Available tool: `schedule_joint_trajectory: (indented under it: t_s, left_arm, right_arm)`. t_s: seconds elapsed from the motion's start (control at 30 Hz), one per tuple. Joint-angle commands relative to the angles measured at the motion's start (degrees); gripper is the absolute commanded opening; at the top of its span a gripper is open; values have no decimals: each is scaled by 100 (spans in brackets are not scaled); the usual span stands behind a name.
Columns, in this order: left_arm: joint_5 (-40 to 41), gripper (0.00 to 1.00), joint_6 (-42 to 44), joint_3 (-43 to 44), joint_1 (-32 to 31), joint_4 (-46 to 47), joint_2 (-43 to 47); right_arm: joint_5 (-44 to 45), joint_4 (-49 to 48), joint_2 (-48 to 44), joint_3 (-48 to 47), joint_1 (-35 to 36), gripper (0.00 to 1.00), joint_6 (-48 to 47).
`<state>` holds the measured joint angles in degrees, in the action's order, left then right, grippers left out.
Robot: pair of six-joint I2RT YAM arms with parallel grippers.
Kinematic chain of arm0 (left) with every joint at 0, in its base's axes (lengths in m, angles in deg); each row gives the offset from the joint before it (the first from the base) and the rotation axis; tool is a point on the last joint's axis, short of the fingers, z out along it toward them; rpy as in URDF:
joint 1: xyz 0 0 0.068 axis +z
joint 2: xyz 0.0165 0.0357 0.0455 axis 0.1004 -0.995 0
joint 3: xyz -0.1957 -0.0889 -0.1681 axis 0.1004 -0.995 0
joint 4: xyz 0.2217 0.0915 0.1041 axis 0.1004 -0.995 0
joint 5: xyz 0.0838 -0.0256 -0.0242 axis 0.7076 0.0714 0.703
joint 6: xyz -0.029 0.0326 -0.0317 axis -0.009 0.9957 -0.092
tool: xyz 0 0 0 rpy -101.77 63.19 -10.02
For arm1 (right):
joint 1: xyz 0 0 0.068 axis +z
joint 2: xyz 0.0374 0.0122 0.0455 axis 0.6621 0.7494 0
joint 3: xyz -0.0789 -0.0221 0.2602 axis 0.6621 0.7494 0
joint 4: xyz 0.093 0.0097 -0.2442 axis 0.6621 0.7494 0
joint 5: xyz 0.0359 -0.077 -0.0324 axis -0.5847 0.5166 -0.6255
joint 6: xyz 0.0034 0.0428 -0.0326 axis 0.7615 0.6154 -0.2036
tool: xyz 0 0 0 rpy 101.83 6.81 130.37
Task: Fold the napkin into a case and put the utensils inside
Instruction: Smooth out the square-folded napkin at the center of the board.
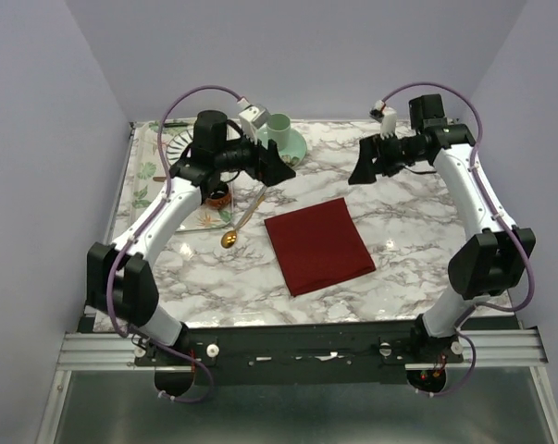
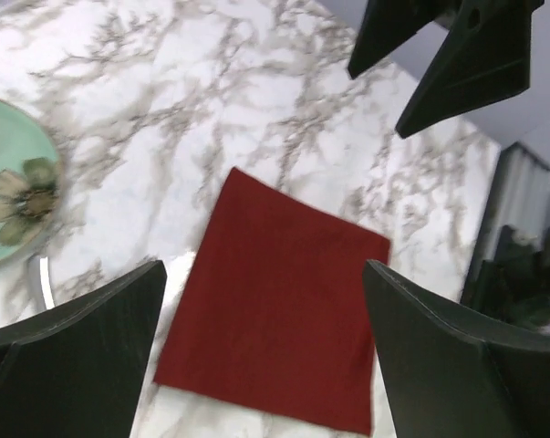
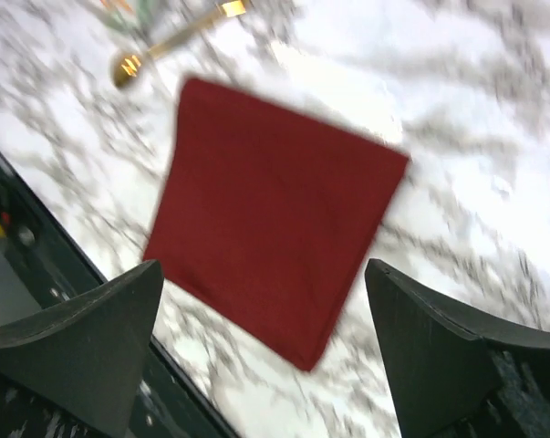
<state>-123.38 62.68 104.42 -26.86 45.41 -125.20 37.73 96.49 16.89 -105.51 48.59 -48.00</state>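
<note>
The dark red napkin (image 1: 318,245) lies flat on the marble table as a folded, nearly square rectangle, also in the left wrist view (image 2: 275,310) and the right wrist view (image 3: 270,201). Of the utensils, a gold spoon (image 1: 230,238) lies just left of the cloth, bowl toward the front (image 3: 124,64). My left gripper (image 1: 283,166) hovers open above the table behind the napkin's far left corner, empty (image 2: 264,265). My right gripper (image 1: 360,171) hangs open and empty behind the far right corner (image 3: 263,265). Neither touches the cloth.
A mint green plate (image 1: 292,146) carrying a cup stands at the back, its rim showing in the left wrist view (image 2: 5,146). A striped plate (image 1: 179,143) and a small dark bowl (image 1: 218,194) sit on a glass tray (image 1: 144,171) at the left.
</note>
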Motion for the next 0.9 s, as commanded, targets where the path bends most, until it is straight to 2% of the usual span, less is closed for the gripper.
schedule_joint_trajectory:
  t_s: [0.0,0.13,0.17,0.3,0.53,0.87]
  left_arm:
    - [-1085,99,-1875,791,-25,912,-1301]
    - [-1113,99,-2869,354,-253,1971,-1760]
    - [-1113,99,-3045,127,-271,2184,-1900]
    - [-1148,99,-3854,-367,-298,2967,-2226]
    - [-1200,99,-4320,-824,-298,3627,-2770]
    - [-1130,99,-4435,-790,-272,3733,-3561]
  right_arm:
    - [-1320,-1266,510,-439,182,100,1495]
    - [-1769,-1713,1266,-460,455,100,2557]
    - [-1857,-2071,1503,-380,534,100,2744]
    - [-1919,-2531,1987,-81,649,100,3211]
    - [-2033,-3200,2541,490,675,100,3853]
    - [-1928,-3262,3270,473,631,100,3854]
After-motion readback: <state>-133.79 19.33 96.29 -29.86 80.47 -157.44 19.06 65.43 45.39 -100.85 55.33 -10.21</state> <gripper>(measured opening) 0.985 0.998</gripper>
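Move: The square-folded napkin's middle lies about 9 cm back, 13 cm to the right and 27 cm below the left hand. From the right hand it is roughly 10 cm back, 15 cm to the left and 22 cm down. On the table, the gold spoon's middle is level with the left hand and 6 cm to its left; the brown mug stands 6 cm ahead and 14 cm left of that hand, and the green plate's middle is 20 cm ahead and 2 cm left of it. Both empty hands, still wide open, swing in towards each other and sink towards the napkin's far edge: the left first reaches forward about 4 cm, then comes part of the way back as it drops, ending some 18 cm lower and 7 cm farther right, with its wrist turned nearly 50 degrees. The right hand rises briefly, then drops to end about 14 cm lower, having gone 11 cm left and a little forward towards the far right corner, its wrist turning some 40 degrees so the fingers lose their forward lean and point left and down, and neither hand is seen to touch the cloth. ##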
